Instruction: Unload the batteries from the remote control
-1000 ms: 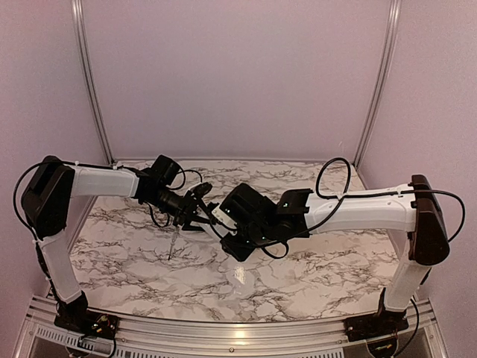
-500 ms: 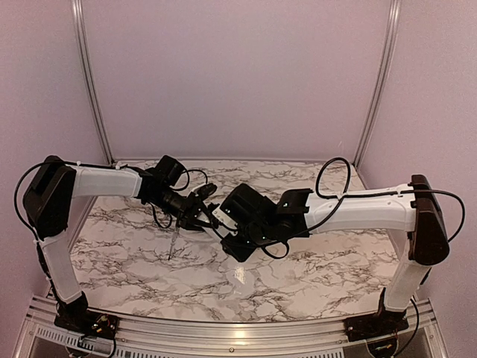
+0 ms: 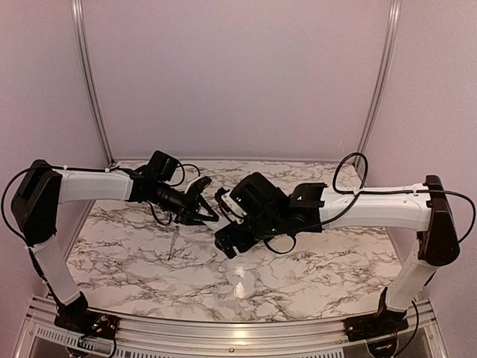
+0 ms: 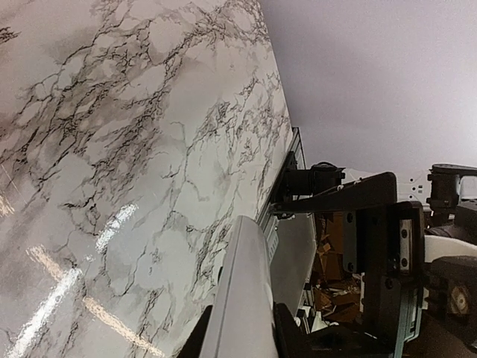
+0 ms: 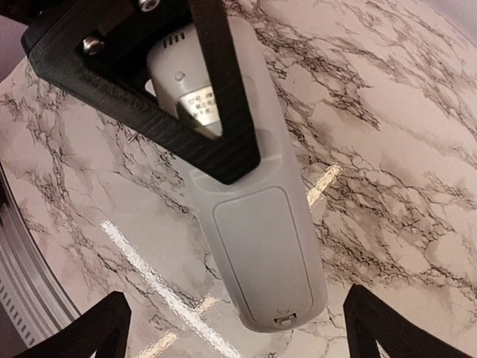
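Note:
The remote control (image 5: 257, 224) is a slim white bar held off the table, its back face showing in the right wrist view with the battery cover closed. The batteries are hidden inside it. My left gripper (image 4: 242, 339) is shut on the remote, which stands edge-on (image 4: 246, 291) between its dark fingers. One left finger (image 5: 223, 97) crosses the remote's upper part. My right gripper (image 5: 240, 322) is open wide, with its fingertips (image 5: 104, 328) on either side of the remote's cover end and not touching it. From above, the left gripper (image 3: 201, 210) and right gripper (image 3: 227, 240) meet over mid-table.
The marble table top (image 3: 313, 261) runs under both arms. A thin silvery tool (image 3: 172, 243) lies on it below the left gripper. The table's metal front edge (image 3: 223, 332) and the arm bases are near. Side rails and pale walls close the back.
The left gripper closed on the remote. The right gripper then opened wide, letting go of it. Both arms shifted slightly up and away from the table.

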### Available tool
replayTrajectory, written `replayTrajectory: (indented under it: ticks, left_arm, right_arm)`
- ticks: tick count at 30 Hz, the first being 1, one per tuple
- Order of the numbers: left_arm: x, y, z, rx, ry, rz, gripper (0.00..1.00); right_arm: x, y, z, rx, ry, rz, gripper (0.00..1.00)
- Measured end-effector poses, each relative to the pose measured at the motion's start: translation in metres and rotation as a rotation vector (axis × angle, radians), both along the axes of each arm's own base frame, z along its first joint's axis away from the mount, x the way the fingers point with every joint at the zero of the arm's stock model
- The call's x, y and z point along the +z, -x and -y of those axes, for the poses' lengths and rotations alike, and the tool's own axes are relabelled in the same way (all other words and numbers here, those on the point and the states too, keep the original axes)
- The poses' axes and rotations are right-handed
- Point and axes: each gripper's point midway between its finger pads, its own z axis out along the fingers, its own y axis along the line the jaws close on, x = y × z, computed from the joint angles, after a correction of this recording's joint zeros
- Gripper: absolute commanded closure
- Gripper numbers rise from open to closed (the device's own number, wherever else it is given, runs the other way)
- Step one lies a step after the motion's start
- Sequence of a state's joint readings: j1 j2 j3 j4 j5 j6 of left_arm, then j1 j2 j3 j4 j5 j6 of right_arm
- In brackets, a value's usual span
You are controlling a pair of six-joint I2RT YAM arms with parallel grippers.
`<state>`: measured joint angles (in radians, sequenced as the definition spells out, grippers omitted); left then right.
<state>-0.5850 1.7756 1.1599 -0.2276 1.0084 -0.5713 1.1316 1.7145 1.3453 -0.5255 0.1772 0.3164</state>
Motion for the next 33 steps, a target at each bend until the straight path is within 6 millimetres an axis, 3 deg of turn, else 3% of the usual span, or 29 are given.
replayTrajectory:
  ticks: [8, 16, 27, 33]
  left_arm:
    - [0.039, -0.011, 0.004, 0.059, 0.08, 0.071, 1.0]
    - [0.072, -0.016, 0.008, 0.101, 0.178, 0.103, 1.0]
    - [0.108, -0.02, 0.011, 0.132, 0.304, 0.08, 1.0]
    - [0.122, -0.02, 0.011, 0.143, 0.357, 0.079, 1.0]
  right_arm:
    - [0.045, -0.029, 0.033, -0.137, -0.319, -0.145, 0.02]
    - [0.084, -0.029, 0.038, -0.158, -0.621, -0.288, 0.06]
    - [0.119, -0.033, 0.023, -0.122, -0.842, -0.392, 0.17]
    - [0.128, -0.032, 0.012, -0.079, -0.906, -0.427, 0.34]
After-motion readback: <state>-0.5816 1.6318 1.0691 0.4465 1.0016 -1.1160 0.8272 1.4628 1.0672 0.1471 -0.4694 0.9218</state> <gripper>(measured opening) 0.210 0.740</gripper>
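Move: Just off the right hand's open fingers, the remote control's middle is about 4 cm left, 3 cm ahead and 1 cm lower. From the left hand, which already grips it, that middle is roughly 4 cm right, 1 cm back and 2 cm below. The screwdriver lies on the table about 11 cm left of the left hand, level with it fore and aft, and some 16 cm down. Lifting together, both hands rise about 12 cm; the left keeps its grip on the remote control and tips its fingers up towards level by some 20 degrees. The right swings its down-pointing fingers up to aim left, edging forward, going out to its right and then partly back left, and starts closing its wide-open fingers around the remote's free battery end. ##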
